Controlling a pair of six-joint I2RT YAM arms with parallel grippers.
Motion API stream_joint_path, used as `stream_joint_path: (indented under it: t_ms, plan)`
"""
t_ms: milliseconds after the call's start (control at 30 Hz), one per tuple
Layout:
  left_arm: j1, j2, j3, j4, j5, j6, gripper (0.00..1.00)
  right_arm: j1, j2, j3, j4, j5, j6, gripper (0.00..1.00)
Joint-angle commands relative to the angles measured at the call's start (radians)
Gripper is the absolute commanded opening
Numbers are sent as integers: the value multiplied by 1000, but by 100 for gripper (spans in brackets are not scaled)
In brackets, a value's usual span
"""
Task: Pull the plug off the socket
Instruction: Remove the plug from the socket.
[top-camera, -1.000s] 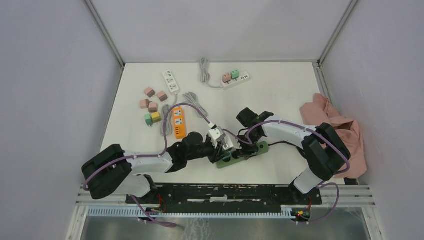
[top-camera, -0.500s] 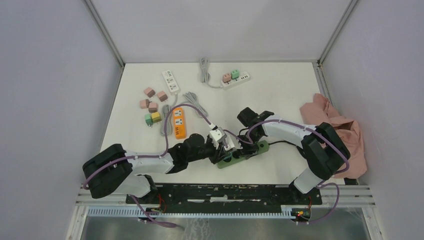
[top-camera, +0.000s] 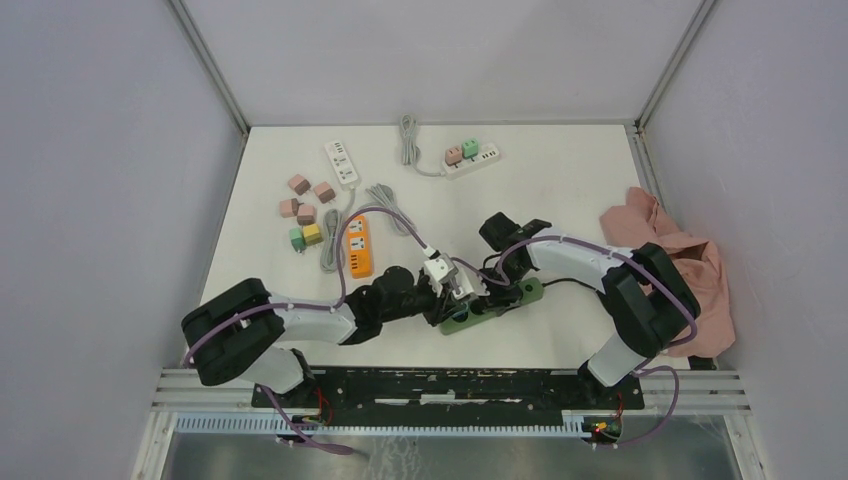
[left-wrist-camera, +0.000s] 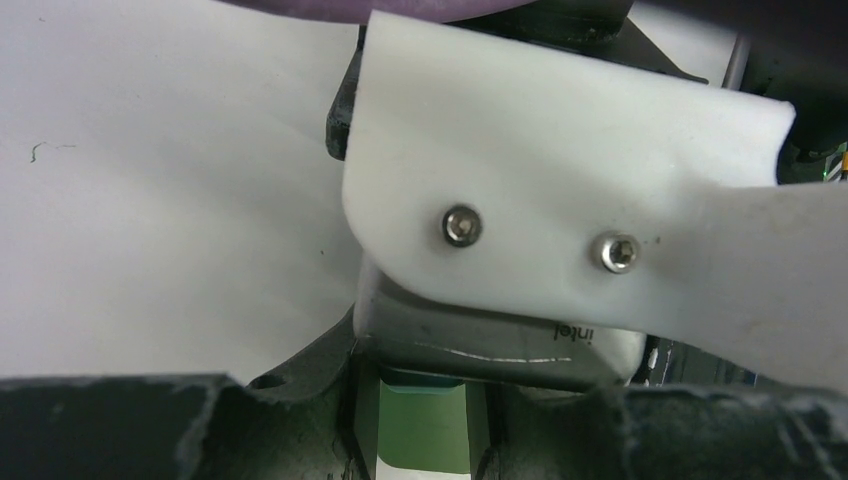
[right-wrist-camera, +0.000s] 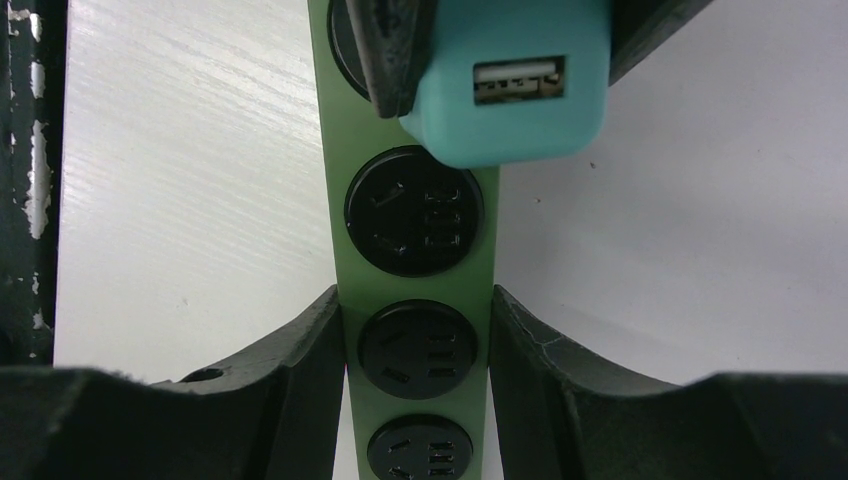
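A green power strip (top-camera: 497, 303) with round black sockets (right-wrist-camera: 415, 212) lies on the white table between the two arms. My right gripper (right-wrist-camera: 416, 325) is shut on the strip (right-wrist-camera: 418, 290), one black finger against each long side. A teal plug (right-wrist-camera: 505, 95) with a USB port sits over the strip's far socket. My left gripper (top-camera: 452, 291) is shut on it, its black finger (right-wrist-camera: 392, 60) against the plug's side. Whether the plug's pins are still seated is hidden. In the left wrist view the left gripper (left-wrist-camera: 425, 425) holds a green-teal block, with the right wrist's camera mount (left-wrist-camera: 560, 190) close above.
An orange power strip (top-camera: 358, 245) and grey cables (top-camera: 385, 200) lie left of the arms, with small coloured plugs (top-camera: 305, 212) beyond. Two white power strips (top-camera: 342, 163) (top-camera: 472, 160) lie at the back. A pink cloth (top-camera: 672, 265) is heaped at the right edge.
Both grippers and the green strip have shifted slightly to the right and away from the bases. The left arm has stretched further out. Neither grip has changed.
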Motion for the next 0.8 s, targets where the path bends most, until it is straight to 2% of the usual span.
stream_joint_path:
  t_ms: [0, 233, 267, 300, 333, 600, 767]
  plan:
    - [-8, 36, 54, 77, -3, 55, 3, -11, -4, 34, -35, 43, 115, 49]
    - [-8, 75, 68, 81, 12, 56, 3, -28, -37, 27, -50, -7, 98, 77]
    - [-9, 77, 69, 82, 13, 55, 3, -31, -43, 25, -50, -12, 98, 84]
    - [-8, 78, 69, 83, 15, 55, 3, -35, -51, 23, -50, -17, 96, 97]
    - [-8, 81, 67, 85, 15, 55, 3, -44, -57, 21, -51, -23, 98, 100]
    - [-8, 96, 81, 89, 51, 57, 6, -114, -125, 38, -76, -150, 115, 100]
    - [-8, 116, 100, 88, 60, 40, 33, -128, -155, 30, -81, -267, 106, 100]
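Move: The left hand already has the teal plug between its fingers, over the first socket at the green strip's left end; the strip's middle is about 3 cm ahead of that hand, 6 cm right and 4 cm below. The orange strip is roughly 14 cm ahead and 19 cm left of it. The right hand already grips the green strip, whose middle is about 1 cm to that hand's right, level with it fore and aft; the plug is 5 cm left, 2 cm back and 4 cm up from it. The right hand lets go of the green strip: the fingers spread from about half to fully open while it drifts some 2 cm to its right, then it rises about 2.5 cm off the strip, twisting roughly 10 degrees clockwise, with the open fingers still to either side of the strip. The left hand keeps its pinch on the teal plug and goes about 2 cm right, dipping half a centimetre first and then lifting about 1 cm, taking the strip's end along with the plug. ##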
